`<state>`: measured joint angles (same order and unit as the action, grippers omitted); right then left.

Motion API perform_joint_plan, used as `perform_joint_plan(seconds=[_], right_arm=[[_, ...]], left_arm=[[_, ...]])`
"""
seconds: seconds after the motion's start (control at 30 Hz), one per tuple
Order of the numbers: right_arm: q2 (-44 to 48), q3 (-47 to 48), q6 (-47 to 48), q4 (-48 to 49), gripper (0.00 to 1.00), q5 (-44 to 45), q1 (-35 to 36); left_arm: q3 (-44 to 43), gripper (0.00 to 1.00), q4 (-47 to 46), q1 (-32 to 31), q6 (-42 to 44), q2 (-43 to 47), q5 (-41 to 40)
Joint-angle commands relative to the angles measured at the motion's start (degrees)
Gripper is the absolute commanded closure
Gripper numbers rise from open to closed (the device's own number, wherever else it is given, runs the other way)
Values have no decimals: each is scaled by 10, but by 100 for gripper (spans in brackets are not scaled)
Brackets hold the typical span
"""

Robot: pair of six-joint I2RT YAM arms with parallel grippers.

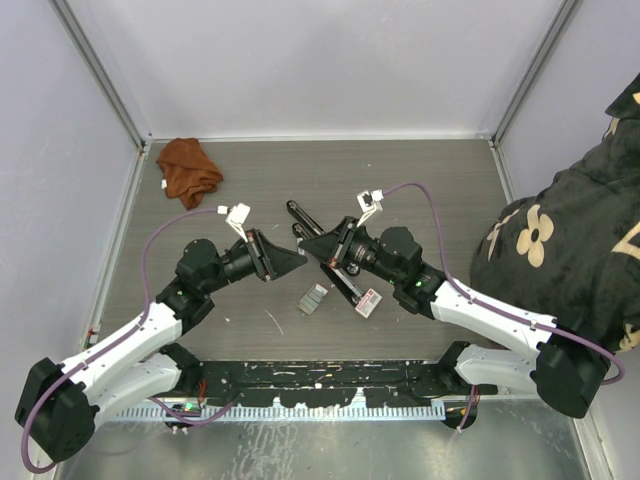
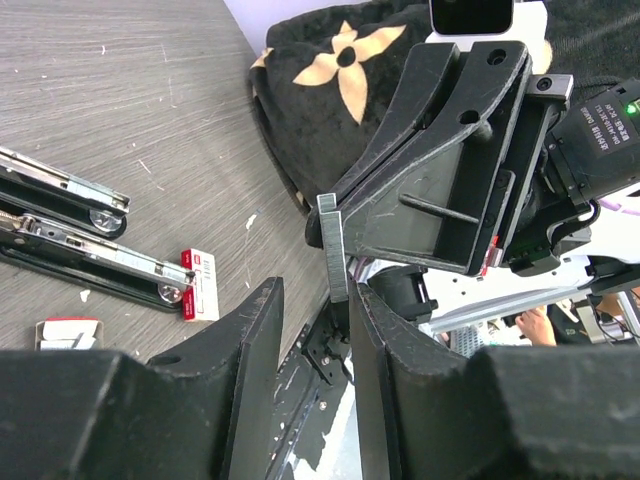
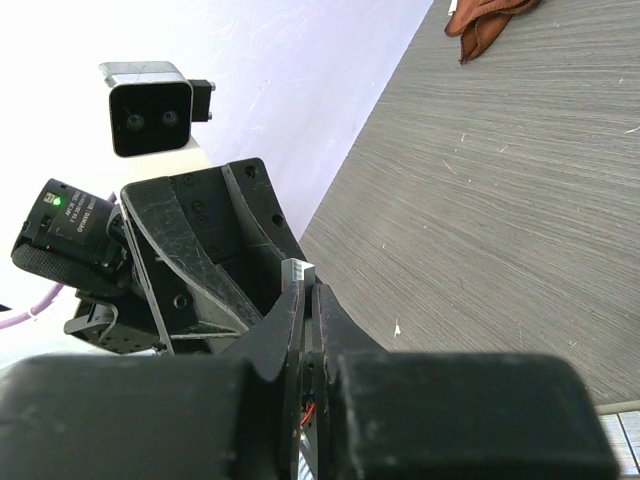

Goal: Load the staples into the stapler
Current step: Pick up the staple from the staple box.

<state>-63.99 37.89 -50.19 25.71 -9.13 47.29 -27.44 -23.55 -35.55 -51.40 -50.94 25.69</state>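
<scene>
Above the table's middle my right gripper (image 3: 308, 290) is shut on a strip of the staples (image 3: 298, 272), whose silvery-grey end pokes past its fingertips. My left gripper (image 2: 315, 290) faces it tip to tip and is open around that strip (image 2: 333, 245). Its right finger touches the strip and its left finger stands well apart. In the top view both grippers, left (image 1: 295, 258) and right (image 1: 306, 246), meet over the black stapler (image 1: 335, 272), which lies swung open on the table (image 2: 90, 260). The red-and-white staple box (image 1: 368, 302) and the small grey tray (image 1: 314, 298) lie beside the stapler.
A crumpled brown cloth (image 1: 188, 170) lies at the table's far left corner. A black fabric with a beige flower pattern (image 1: 560, 250) hangs over the right edge. White walls close in the table at the left, back and right.
</scene>
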Motion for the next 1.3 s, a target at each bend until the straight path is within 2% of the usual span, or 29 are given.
perform_joint_plan(seconds=[0.0,0.2,0.47,0.57,0.67,0.77,0.87,1.07,1.27], right_arm=[[9,0,-6,38,98,-7,2],[9,-2,-6,36,98,-5,2],[11,-4,-8,34,97,-7,2],[15,-7,-6,32,88,-4,2],[26,-3,8,11,68,8,2],[51,14,35,-46,50,31,2],[78,46,82,-130,40,53,-2],[43,157,144,-336,37,13,-43],[-32,238,172,-470,38,-70,-50]], left_arm=[[-33,66,-46,-3,13,-1,-4],[-35,64,-52,-3,15,-2,0],[-35,78,-51,-2,18,-6,0],[-35,85,-48,-3,23,-6,2],[-39,90,-32,-3,39,-5,6],[-44,92,9,-3,72,1,13],[-51,93,68,-4,129,8,20],[-73,96,153,-29,226,-2,28],[-119,96,256,-118,338,-25,-52]])
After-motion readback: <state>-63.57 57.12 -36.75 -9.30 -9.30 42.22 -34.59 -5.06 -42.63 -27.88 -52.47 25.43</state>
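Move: The strip of staples, gripped in my right fingertips, sticks out about 2 cm to the left and 1 cm ahead of my right hand. It lies between my left hand's half-open tips, some 2 cm to the right and 1 cm ahead of that hand. Below my left hand, by about 24 cm, are the open staple tray, 2 cm back and 1 cm right; the nearer stapler's middle, 6 cm ahead and 4 cm right; and the red-and-white box, 3 cm back and 13 cm right. I pass the staples from hand to hand. My left fingers close and pinch the strip almost in place; only then do my right fingers open wide, let go and draw off about 4 cm to the right, then also forward and a little up. Keeping its grip, my left hand sinks some 3 cm and comes back nearly as far, turning about 20 degrees with its fingertips dipping. ##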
